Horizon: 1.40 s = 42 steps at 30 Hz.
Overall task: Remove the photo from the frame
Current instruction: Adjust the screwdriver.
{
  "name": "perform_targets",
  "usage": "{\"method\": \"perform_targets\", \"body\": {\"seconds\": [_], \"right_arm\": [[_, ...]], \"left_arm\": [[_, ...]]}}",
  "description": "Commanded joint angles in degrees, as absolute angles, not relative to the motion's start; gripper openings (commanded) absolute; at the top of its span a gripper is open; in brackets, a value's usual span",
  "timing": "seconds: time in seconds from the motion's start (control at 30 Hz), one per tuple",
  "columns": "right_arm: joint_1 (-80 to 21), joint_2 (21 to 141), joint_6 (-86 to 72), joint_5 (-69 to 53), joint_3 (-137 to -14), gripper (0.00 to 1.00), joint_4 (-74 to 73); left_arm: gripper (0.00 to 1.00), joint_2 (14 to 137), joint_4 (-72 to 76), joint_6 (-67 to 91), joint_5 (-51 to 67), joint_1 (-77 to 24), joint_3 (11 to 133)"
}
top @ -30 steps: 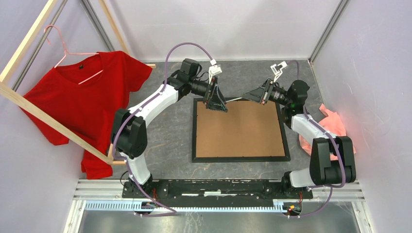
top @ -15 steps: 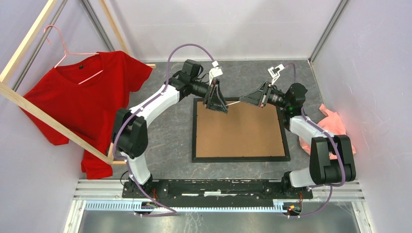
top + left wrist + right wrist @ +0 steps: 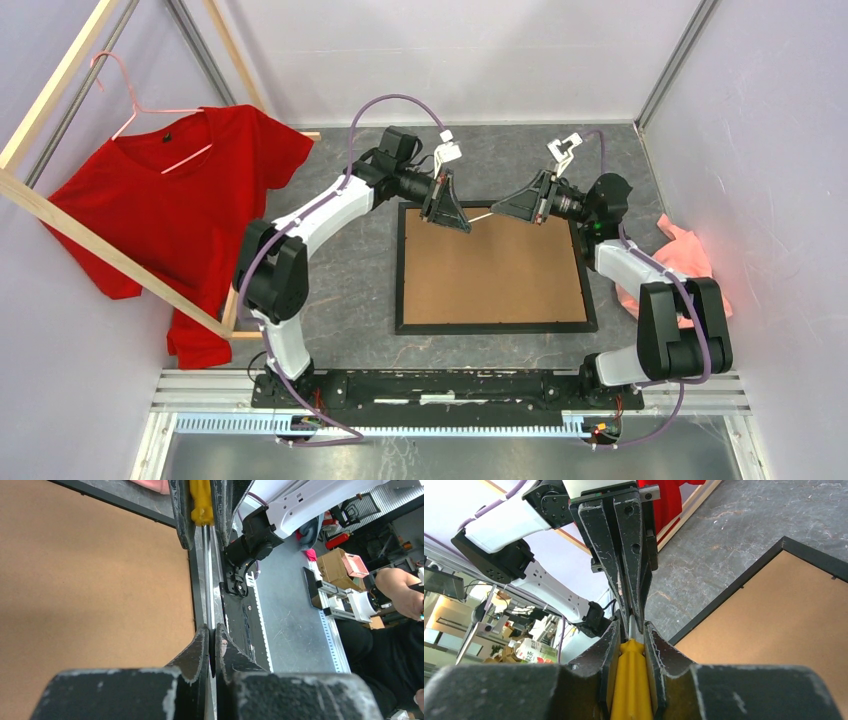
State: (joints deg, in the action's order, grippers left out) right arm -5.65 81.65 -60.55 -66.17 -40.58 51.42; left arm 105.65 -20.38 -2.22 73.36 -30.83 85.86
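Observation:
The black frame (image 3: 400,270) lies face down on the grey table, its brown backing board (image 3: 490,265) facing up. The photo is hidden under the board. Above the frame's far edge my two grippers face each other across a small gap. My right gripper (image 3: 631,627) is shut on the yellow handle of a screwdriver (image 3: 630,680). My left gripper (image 3: 212,630) is shut on the metal shaft of that screwdriver (image 3: 208,580). From the top view the left gripper (image 3: 462,226) and the right gripper (image 3: 500,203) hold the screwdriver (image 3: 480,213) level between them, well above the board.
A red T-shirt (image 3: 190,210) hangs on a pink hanger from a pale wooden rack (image 3: 100,255) at the left. A pink cloth (image 3: 685,255) lies by the right wall. Both arm bases sit at the near edge.
My left gripper was open around the screwdriver shaft and has now shut on it. The right gripper has shifted slightly towards the near edge, still gripping the handle.

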Motion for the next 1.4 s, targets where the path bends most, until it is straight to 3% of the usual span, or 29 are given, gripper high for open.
{"method": "perform_targets", "body": {"seconds": [0.0, 0.1, 0.2, 0.33, 0.47, 0.77, 1.37], "right_arm": [[-6.55, 82.30, -58.23, -65.91, -41.79, 0.01, 51.31], [-6.68, 82.65, -46.42, -69.29, -46.55, 0.25, 34.06], [-6.76, 82.51, -30.41, -69.94, -52.67, 0.39, 12.43], [-6.76, 80.63, -27.27, -71.97, -53.53, 0.55, 8.00], [-6.90, 78.80, -26.42, -72.53, -53.11, 0.57, 7.95], [-8.46, 78.49, -25.49, -73.30, -51.51, 0.57, 7.94], [-9.82, 79.11, -22.52, -72.69, -50.55, 0.58, 6.42]], "left_arm": [[0.02, 106.47, -23.45, -6.53, 76.26, -32.01, 87.96], [0.02, 107.59, -38.77, -18.44, 74.47, -31.93, 92.89], [0.02, 108.95, -52.82, -31.00, 72.42, -31.62, 97.40], [0.02, 112.31, -68.64, -44.98, 70.82, -31.54, 103.08], [0.02, 114.24, -72.86, -47.27, 71.57, -30.60, 105.46], [0.02, 110.85, -58.74, -35.65, 70.06, -29.97, 100.57], [0.02, 108.35, -52.36, -30.91, 69.49, -29.73, 97.19]]}}
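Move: The screwdriver runs between the grippers, its shaft tip already pinched by the left one and its yellow handle by the right. From the left gripper the handle lies about 7 cm right, 3 cm ahead and 2 cm up; from the right, the shaft tip is some 7 cm left, 3 cm back and 2 cm down. The photo frame's middle is roughly 22 cm below the left gripper, 8 cm right and 8 cm back. Open the right gripper to let go of the yellow handle, keeping its fingers either side of it; meanwhile sink that hand and then draw it back, about 3 cm each way, dipping its fingers some 10 degrees and swinging them counter-clockwise as much. Keep the left gripper shut on the shaft tip and bring it down some 3 cm and left 2 cm, fingertips dipping slightly. ##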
